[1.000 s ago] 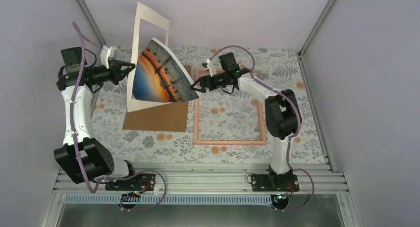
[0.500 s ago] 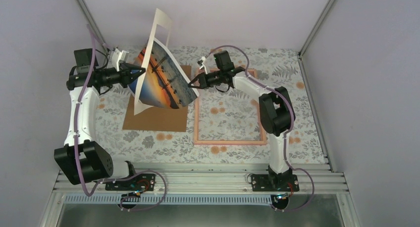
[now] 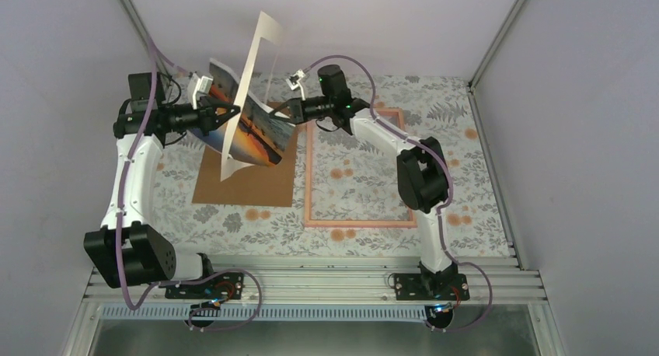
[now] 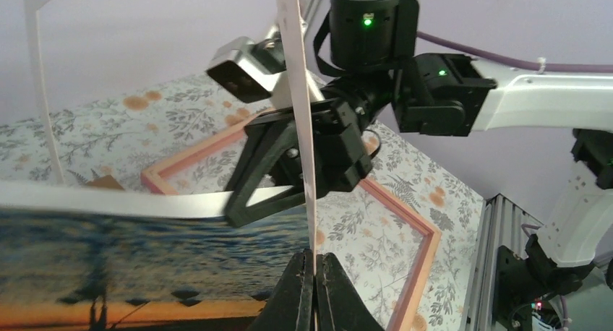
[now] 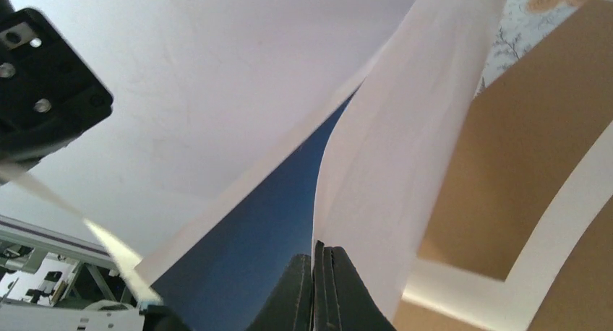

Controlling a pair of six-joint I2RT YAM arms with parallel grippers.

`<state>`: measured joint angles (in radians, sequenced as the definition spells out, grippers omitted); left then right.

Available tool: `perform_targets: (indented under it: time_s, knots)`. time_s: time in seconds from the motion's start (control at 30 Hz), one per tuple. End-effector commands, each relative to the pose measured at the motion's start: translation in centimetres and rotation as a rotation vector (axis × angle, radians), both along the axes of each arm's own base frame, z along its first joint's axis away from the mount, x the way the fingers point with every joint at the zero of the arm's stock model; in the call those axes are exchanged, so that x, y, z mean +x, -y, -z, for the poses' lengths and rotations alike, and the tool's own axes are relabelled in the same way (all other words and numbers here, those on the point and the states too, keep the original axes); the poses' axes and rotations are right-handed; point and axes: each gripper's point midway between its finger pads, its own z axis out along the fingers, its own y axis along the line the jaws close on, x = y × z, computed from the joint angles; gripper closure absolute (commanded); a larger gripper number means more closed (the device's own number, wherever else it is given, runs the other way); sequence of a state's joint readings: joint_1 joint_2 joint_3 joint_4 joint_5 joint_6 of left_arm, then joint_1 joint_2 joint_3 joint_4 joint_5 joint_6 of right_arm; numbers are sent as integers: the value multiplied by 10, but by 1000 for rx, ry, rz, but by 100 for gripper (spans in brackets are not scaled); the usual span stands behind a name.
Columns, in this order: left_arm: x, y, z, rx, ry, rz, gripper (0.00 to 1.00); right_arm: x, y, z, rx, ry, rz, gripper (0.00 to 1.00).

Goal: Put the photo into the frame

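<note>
The frame I am holding is a thin, flat, pale sheet with a window [image 3: 265,34]. It stands on edge above the table, and my left gripper [image 3: 233,115] is shut on its side bar [image 4: 295,92]. The photo [image 3: 264,134], a curved sunset print with a white border, passes through that window. My right gripper [image 3: 278,109] is shut on the photo's white edge, close against the frame's far side. In the left wrist view the right gripper [image 4: 238,209] pinches that border just behind the pale bar. The right wrist view shows the photo's blue face [image 5: 253,237] beside the shut jaws [image 5: 322,248].
A pink frame [image 3: 359,224] lies flat on the floral cloth at centre right. A plain brown cardboard board [image 3: 249,186] lies flat under the raised pieces. Metal posts and pale walls close in the back and sides.
My right gripper moved left towards the left arm and shut on the photo's edge. The left arm turned the held frame more edge-on, and the photo now sits farther through its window.
</note>
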<state>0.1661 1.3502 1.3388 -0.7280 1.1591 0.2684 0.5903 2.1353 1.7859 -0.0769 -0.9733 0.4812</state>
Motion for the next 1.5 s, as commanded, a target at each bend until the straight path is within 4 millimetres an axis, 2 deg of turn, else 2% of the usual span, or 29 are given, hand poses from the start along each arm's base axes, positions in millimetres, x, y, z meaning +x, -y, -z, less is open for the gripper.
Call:
perform_targets:
  time_s: [0.0, 0.13, 0.27, 0.37, 0.5, 0.53, 0.67, 0.87, 0.93, 1.03, 1.2, 1.3, 1.33, 1.4, 1.47]
  knots:
    - [-11, 7, -31, -41, 52, 55, 98, 16, -17, -13, 56, 13, 30, 96]
    - [-20, 10, -39, -40, 67, 83, 98, 23, -13, -37, 88, 74, 85, 96]
    - [-24, 12, -34, -60, 50, 109, 98, 36, -8, -48, 107, 105, 178, 96]
    - [-25, 13, -30, -72, 41, 119, 98, 35, -17, -42, 121, 77, 167, 96]
    - [-22, 12, -27, -68, 32, 111, 98, 25, -32, -22, 105, 50, 122, 96]
    - [-21, 11, -25, -63, 28, 104, 98, 22, -35, -18, 97, 43, 107, 92]
    - [-14, 8, -16, -39, 20, 66, 98, 9, -34, -14, 64, 61, 74, 52]
    - [-9, 7, -7, -58, -3, 49, 98, -30, -20, -53, 46, 247, 8, 21]
    - [-9, 7, -8, -60, -2, 53, 98, -41, -10, -59, 22, 303, -13, 14]
    - [-11, 9, -12, -63, 9, 62, 98, -57, 6, -55, -50, 391, -46, 3]
    - [-13, 12, -17, -70, 21, 81, 98, -74, 47, -34, -187, 523, -53, 0]
    - [-19, 22, -24, -97, 23, 123, 98, -67, 78, -38, -235, 541, 8, 0]
    - [-21, 26, -28, -105, 28, 139, 98, -67, 92, -51, -232, 555, 42, 0]
    - [-24, 35, -35, -120, 36, 164, 98, -58, 118, -58, -236, 531, 114, 0]
    - [-25, 41, -47, -131, 70, 179, 98, -43, 154, -64, -231, 483, 205, 0]
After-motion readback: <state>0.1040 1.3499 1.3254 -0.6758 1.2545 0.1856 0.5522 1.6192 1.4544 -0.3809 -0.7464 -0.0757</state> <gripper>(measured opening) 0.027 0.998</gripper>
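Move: The right hand still pinches the photo's right edge; the photo's middle lies about 11 cm to its left, 2 cm ahead and 8 cm lower. The mat, upright in the left hand, is centred 5 cm left, 1 cm back and 9 cm up; the brown board is 12 cm left, 5 cm ahead, 24 cm below. From the left hand, the photo is 8 cm ahead, 2 cm left, 17 cm down. Right hand carries the photo 4 cm forward, opens, then retreats some 13 cm rightward and back; left holds mat. ##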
